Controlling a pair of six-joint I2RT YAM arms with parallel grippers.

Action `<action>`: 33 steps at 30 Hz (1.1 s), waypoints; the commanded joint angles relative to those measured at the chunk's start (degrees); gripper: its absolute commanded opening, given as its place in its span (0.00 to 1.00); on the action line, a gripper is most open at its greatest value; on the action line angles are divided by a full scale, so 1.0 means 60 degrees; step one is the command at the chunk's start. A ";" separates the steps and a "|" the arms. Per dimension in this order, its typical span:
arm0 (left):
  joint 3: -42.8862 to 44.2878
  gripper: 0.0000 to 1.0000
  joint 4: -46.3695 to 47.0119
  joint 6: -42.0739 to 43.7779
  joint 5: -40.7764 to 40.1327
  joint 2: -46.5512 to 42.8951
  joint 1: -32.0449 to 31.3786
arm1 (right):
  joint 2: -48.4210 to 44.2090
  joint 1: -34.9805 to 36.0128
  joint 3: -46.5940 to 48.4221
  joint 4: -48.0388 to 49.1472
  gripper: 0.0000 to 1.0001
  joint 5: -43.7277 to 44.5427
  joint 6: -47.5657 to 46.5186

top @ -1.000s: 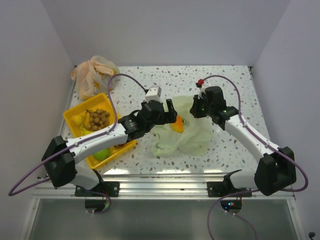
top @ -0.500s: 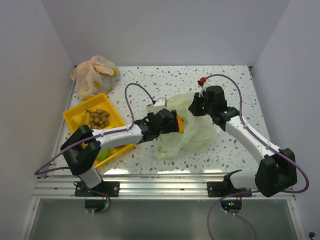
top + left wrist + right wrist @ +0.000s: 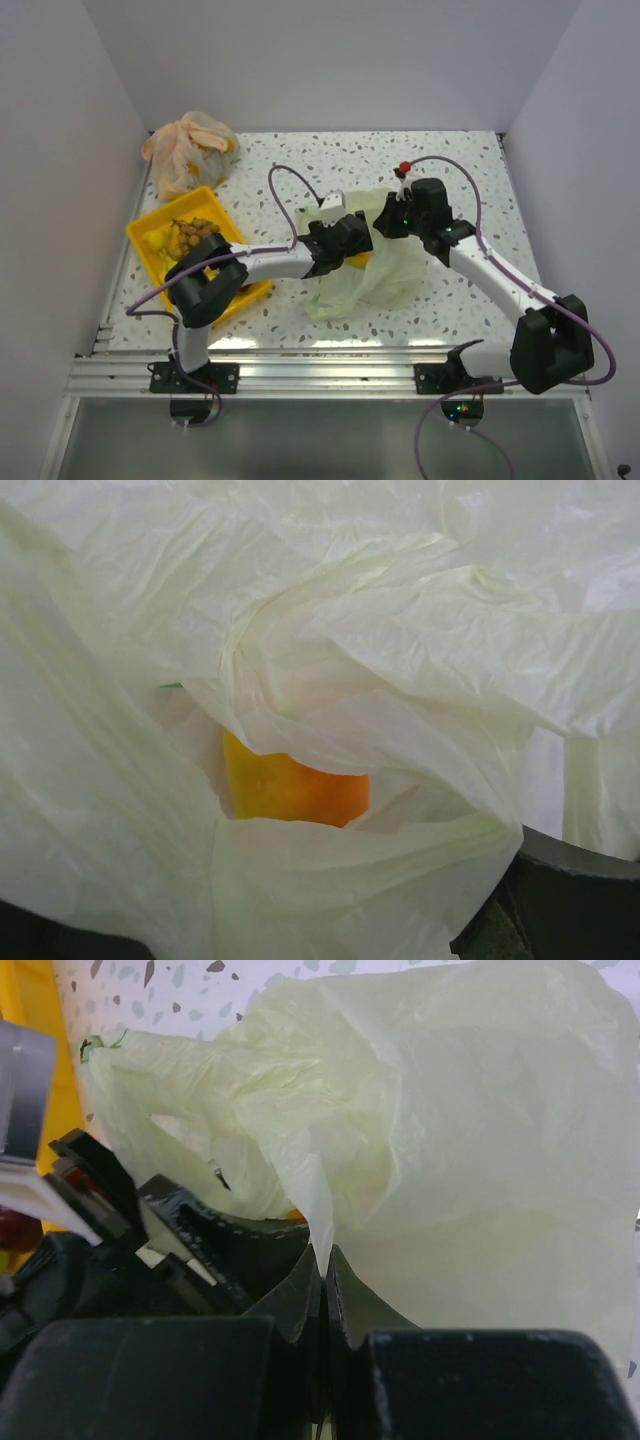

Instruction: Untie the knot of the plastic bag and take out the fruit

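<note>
The pale green plastic bag (image 3: pixel 390 272) lies crumpled at the table's middle, and its film (image 3: pixel 330 610) fills the left wrist view. My right gripper (image 3: pixel 393 216) is shut on an edge of the bag, a thin fold pinched between its fingertips (image 3: pixel 324 1258), holding that side up. My left gripper (image 3: pixel 362 244) is pushed into the bag's mouth with its jaws open and film draped between them; one dark finger (image 3: pixel 572 900) shows at the lower right. An orange-yellow fruit (image 3: pixel 295 785) sits inside the bag just ahead of it, partly covered by plastic, and peeks out (image 3: pixel 361 262) from above.
A yellow tray (image 3: pixel 136 238) at the left holds a cluster of small brown fruits (image 3: pixel 194 232) and other fruit, partly hidden by the left arm. An orange-beige plastic bag (image 3: pixel 186 150) lies at the back left. White walls close in on both sides.
My left arm has stretched to the right and pushed its open gripper into the bag's mouth, toward the orange-yellow fruit. The right gripper has kept its hold on the bag's edge.
</note>
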 commanded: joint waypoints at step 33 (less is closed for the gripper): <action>0.0648 0.16 -0.2898 0.2040 0.2274 -0.3164 -0.0027 | 0.0167 -0.0026 0.0587 -0.0700 0.01 0.3276 -0.0322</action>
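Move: Just below the left hand, some 4 cm down and about 1 cm ahead, the orange-yellow mango sits inside the bag. The bag edge pinched by the right gripper is roughly 6 cm to the left hand's right, level with it and 8 cm above. The yellow crate's middle lies about 34 cm to its left, 4 cm back and 5 cm lower. From the right hand, the mango is about 6 cm left, level with it and 12 cm below. Sinking about 3.5 cm into the bag with open fingers, the left hand closes them on the mango, then draws it up some 13 cm, easing back about 4 cm and turning slightly clockwise. The right gripper keeps its pinch on the bag edge and, during the lift, shifts about 4 cm right, away from the mango, with a small clockwise turn. ##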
